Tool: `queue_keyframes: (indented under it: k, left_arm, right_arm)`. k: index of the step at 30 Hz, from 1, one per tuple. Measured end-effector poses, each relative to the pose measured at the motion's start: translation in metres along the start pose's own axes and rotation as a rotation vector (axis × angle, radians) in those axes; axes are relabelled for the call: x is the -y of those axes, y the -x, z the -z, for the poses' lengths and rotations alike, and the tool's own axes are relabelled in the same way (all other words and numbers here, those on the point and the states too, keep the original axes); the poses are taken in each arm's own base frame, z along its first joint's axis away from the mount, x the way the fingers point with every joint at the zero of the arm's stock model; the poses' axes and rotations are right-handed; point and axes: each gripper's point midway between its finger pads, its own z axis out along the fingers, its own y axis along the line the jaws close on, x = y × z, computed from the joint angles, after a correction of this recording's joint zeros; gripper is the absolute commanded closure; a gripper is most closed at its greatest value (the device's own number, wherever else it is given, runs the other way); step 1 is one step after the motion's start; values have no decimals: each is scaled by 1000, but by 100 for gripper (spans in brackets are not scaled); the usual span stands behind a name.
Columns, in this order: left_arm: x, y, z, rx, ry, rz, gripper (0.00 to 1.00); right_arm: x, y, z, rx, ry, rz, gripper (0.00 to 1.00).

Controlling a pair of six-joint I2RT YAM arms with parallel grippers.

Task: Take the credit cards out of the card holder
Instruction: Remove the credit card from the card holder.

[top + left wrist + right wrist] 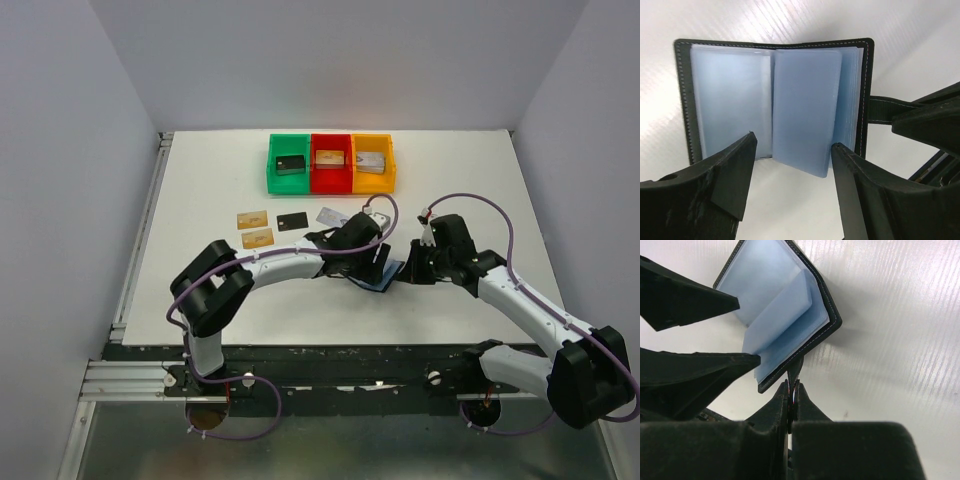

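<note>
The black card holder [685,100] is held open above the white table, its bluish sleeves [805,105] fanned up. My left gripper [793,141] is open, its fingertips either side of the sleeves' near edge and touching nothing. My right gripper [794,382] is shut on the card holder's black strap [796,367]. From above, the card holder [388,277] sits between the left gripper [375,262] and the right gripper [408,268]. Several credit cards lie on the table: two tan [251,218], one black [291,221], one silver [331,215]. No card shows inside the sleeves.
Green [272,170], red [314,172] and orange [390,170] bins stand in a row at the back, each holding a blocky item. The loose cards lie just left of my left wrist. A metal rail [140,240] runs along the table's left edge.
</note>
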Motion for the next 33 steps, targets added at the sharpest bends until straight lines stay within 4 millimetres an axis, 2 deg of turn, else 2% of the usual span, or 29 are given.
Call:
queue_keyframes:
  k: [7,15,17,19,21,25,29,33]
  left_arm:
    - [-7,15,15,70,52,6,27]
    - [-10,16,15,81,73,7,29]
    - [-11,17,15,82,76,7,37]
    - [-11,17,15,82,76,8,55]
    - [-12,17,15,83,77,9,68]
    - [-15,17,15,80,84,12,79]
    - [-20,8,14,62,97,14,100]
    - [-29,-10,12,27,117,21,100]
  right_arm:
    - [0,-2,2,-4,-2,2,100]
    - [0,-1,3,2,1,9,100]
    - [0,0,4,4,1,9,100]
    - [-1,0,4,7,3,10,99]
    - [0,0,4,8,1,11,100]
    - [1,-1,5,5,-7,11,100]
    - [3,-3,5,-1,-14,15,100]
    - [4,-2,5,-10,-19,28,100]
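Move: The loose clear pocket page in the middle of the open card holder lies about 2 cm right of the left hand and 1 cm ahead, roughly 1 cm lower; one open fingertip is already at its free edge. The holder's strap, in the right fingers, is some 7 cm right and 2 cm back. The silver card lies about 15 cm ahead, 13 cm left and 5 cm down. From the right hand, that page is about 5 cm left and 3 cm ahead, slightly lower. The clear page is carried over towards the holder's left half by the left hand, which rises about 2 cm while easing forward and left, and hovers there. It then shuts its wide-open fingers while shifting some 2 cm left and dipping about 2.5 cm onto the turned pages, pinching at their lower edge. The right hand keeps its grip on the strap, almost still. ##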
